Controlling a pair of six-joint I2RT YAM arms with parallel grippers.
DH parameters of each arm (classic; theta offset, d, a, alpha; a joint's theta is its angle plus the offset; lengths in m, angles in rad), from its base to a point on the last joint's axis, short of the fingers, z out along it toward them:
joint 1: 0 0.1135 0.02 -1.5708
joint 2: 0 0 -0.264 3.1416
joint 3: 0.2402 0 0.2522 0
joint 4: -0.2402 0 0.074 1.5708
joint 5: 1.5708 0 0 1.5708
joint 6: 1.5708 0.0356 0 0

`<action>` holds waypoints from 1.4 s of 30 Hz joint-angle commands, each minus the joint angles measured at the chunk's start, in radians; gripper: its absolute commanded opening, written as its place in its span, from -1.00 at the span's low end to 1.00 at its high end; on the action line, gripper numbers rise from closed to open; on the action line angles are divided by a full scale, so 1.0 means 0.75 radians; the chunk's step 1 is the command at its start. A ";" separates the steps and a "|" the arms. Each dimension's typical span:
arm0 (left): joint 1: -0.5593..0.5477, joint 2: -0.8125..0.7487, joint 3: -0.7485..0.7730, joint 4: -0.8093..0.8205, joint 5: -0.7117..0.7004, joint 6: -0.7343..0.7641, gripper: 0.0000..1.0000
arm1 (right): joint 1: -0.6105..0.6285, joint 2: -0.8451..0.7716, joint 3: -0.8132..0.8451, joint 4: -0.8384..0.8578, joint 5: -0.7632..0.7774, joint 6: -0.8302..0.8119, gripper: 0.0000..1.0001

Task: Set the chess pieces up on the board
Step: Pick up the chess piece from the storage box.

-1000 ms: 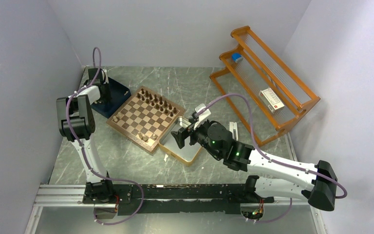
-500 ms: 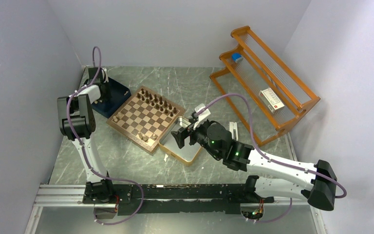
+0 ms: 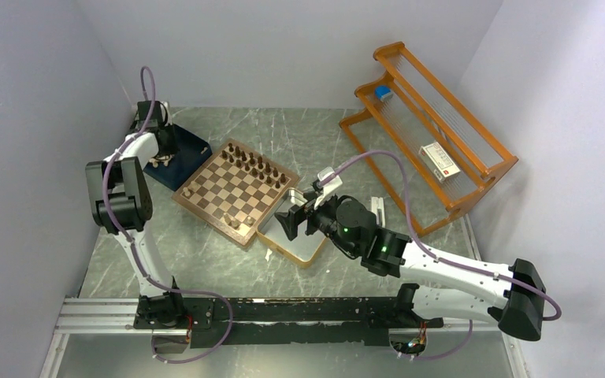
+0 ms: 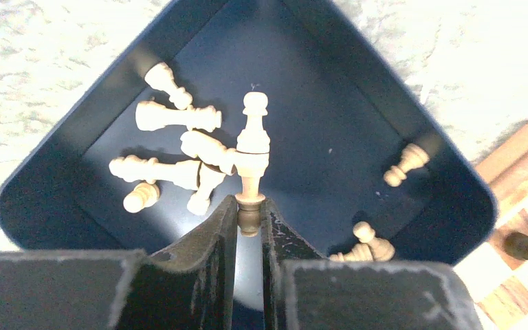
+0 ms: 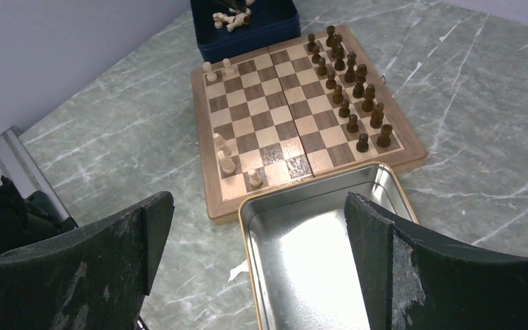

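My left gripper is shut on one end of a pale tan chess piece, which sticks out over the navy tray. Several more pale pieces lie loose in that tray. From above, the left gripper hangs over the tray, beside the board's far-left corner. Two rows of dark pieces stand along the board's far side, and a few pale pieces stand on the near side. My right gripper is open and empty above the silver tin.
The silver gold-rimmed tin lies against the board's right edge. An orange wooden rack holding a small box stands at the back right. Grey walls close in the left, back and right. The arms' mounting rail runs along the near edge.
My left gripper has narrowed onto the pale piece and its wrist has risen a little. The right arm has barely moved.
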 commanded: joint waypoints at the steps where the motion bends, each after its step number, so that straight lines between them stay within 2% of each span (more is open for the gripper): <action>1: -0.006 -0.108 0.039 -0.033 0.050 -0.031 -0.74 | -0.004 -0.031 -0.030 0.062 -0.004 0.053 1.00; 7: -0.005 -0.202 0.016 -0.071 0.094 -0.051 -0.76 | -0.004 0.010 -0.009 0.090 -0.039 0.076 1.00; 17: -0.033 -0.543 -0.197 0.006 0.433 -0.089 -0.78 | -0.039 0.077 0.057 0.065 0.008 0.158 1.00; 23: -0.123 -0.718 -0.323 0.020 0.622 -0.114 -0.78 | -0.256 0.125 0.118 0.163 -0.304 0.296 0.97; 29: -0.323 -0.899 -0.441 -0.016 0.698 -0.073 -0.78 | -0.543 0.296 0.210 0.287 -0.774 0.510 0.67; 37: -0.419 -1.148 -0.631 0.061 0.914 -0.046 -0.78 | -0.669 0.503 0.369 0.376 -1.128 0.680 0.13; 40: -0.441 -1.218 -0.702 0.084 0.950 -0.025 -0.79 | -0.691 0.574 0.434 0.379 -1.218 0.732 0.08; 42: -0.458 -1.251 -0.728 0.090 0.978 -0.016 -0.79 | -0.693 0.617 0.475 0.380 -1.265 0.741 0.16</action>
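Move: Back by roughly 29 cm, 38 cm to the right and 19 cm higher than the left hand, which already holds a white chess piece, the open right gripper waits. The board's centre is some 13 cm back and 22 cm right of the left hand; loose white pieces lie about 4 cm left and 2 cm ahead of it, on the box floor. From the right hand, the held piece is 30 cm ahead, 38 cm left and 20 cm lower; the metal tin is some 24 cm below, 3 cm ahead and 2 cm right. Lifting the pinched piece almost straight up out of the storage box first, the left hand then swings right and back over the board towards the right gripper, some 23 cm right, 18 cm back and 18 cm up in all, turning about 45 degrees clockwise and tipping its fingers up. The right hand starts late, goes about 10 cm forward and a little up and left towards the piece, rolls some 30 degrees and closes to about half. ##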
